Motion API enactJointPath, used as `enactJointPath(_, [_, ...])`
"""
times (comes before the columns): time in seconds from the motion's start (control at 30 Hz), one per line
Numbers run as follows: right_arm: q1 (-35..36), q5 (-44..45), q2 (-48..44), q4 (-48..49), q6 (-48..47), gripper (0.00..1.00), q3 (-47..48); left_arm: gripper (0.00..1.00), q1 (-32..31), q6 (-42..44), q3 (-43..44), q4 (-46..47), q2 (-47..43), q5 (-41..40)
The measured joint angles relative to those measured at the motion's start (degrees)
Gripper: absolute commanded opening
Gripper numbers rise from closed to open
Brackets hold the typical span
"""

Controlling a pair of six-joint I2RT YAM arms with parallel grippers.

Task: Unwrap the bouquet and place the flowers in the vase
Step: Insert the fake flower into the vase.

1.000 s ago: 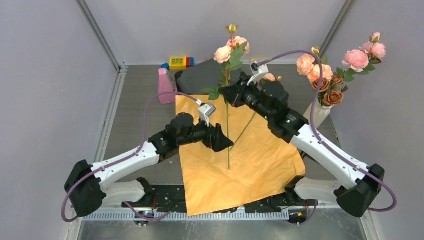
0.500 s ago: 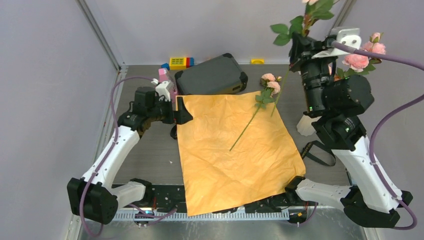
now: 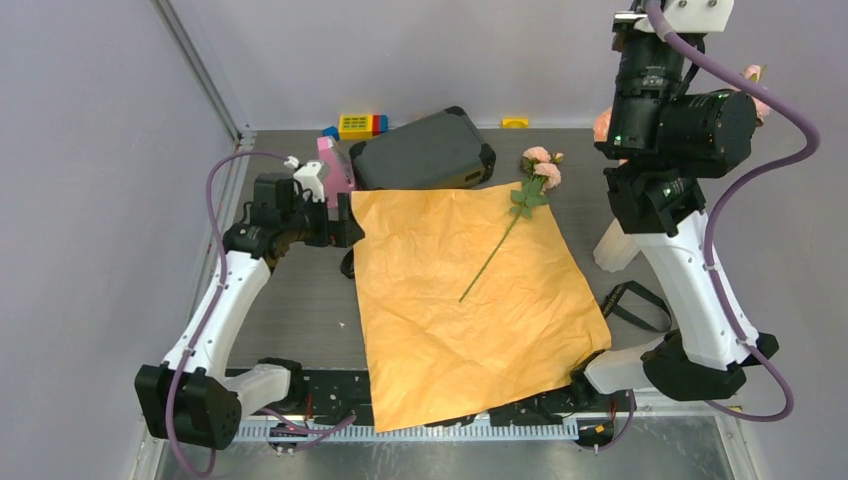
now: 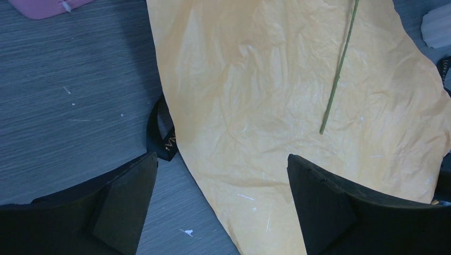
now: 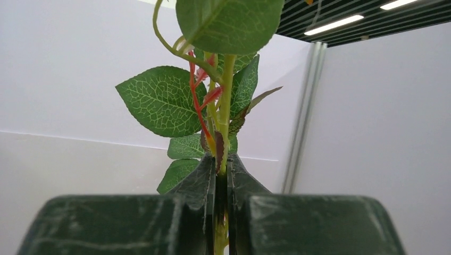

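The bouquet's orange paper [image 3: 470,300] lies spread flat on the table. One pink rose [image 3: 540,168] rests across it, its thin green stem [image 4: 337,74] showing in the left wrist view. My left gripper [image 4: 222,156] hangs open over the paper's left edge, holding nothing, beside the black ribbon [image 4: 162,135]. My right gripper [image 5: 220,162] is shut on a leafy green flower stem [image 5: 226,106], raised high at the far right. The white vase [image 3: 612,248] stands mostly hidden behind the right arm. Pink flowers [image 3: 603,125] peek out around the arm.
A dark grey case [image 3: 425,150] sits behind the paper. A pink wedge [image 3: 333,165] and a yellow toy block [image 3: 358,124] are at the back left. A black strap [image 3: 630,300] lies right of the paper.
My right arm has swung from the table's middle up to the far right with a stem in its grip. My left arm has pulled back to the paper's left edge.
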Motion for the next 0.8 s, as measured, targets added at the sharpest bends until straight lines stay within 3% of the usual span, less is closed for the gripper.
enactJointPath(0.37, [-22.14, -3.82, 2.49, -1.44, 3.72, 0.0, 4.46, 0.95, 0.02, 0.26, -1.6, -0.17, -2.38, -0.81])
enactJointPath(0.53, [-25.73, -4.02, 2.43, -2.27, 6.73, 0.0, 4.33, 0.95, 0.02, 0.31, -1.68, -0.2, -2.38, -0.81])
enactJointPath(0.8, [-28.37, -2.03, -2.49, -1.4, 7.21, 0.0, -5.88, 0.94, 0.02, 0.48, -1.88, -0.22, -2.38, -0.79])
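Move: The right hand holds the flower high up. The vase it is being carried to stands about 18 cm to the right, roughly level fore and aft, its middle some 58 cm below. The flowers already in it are 3 cm ahead, 19 cm right, 30 cm below. On the table, 70 cm down, a black ribbon lies 9 cm back and 21 cm right, and the last flower 8 cm ahead and 9 cm left. From the left hand, the vase is roughly 60 cm right, 8 cm below. Keeping its pinch on the stem, the right hand carries the flower to the robot's right, towards the vase, by some 13 cm, quick at first and then slowing. It turns clockwise about 20 degrees on the way; a slight rise gives way to sinking near the end, leaving it a couple of centimetres lower. ##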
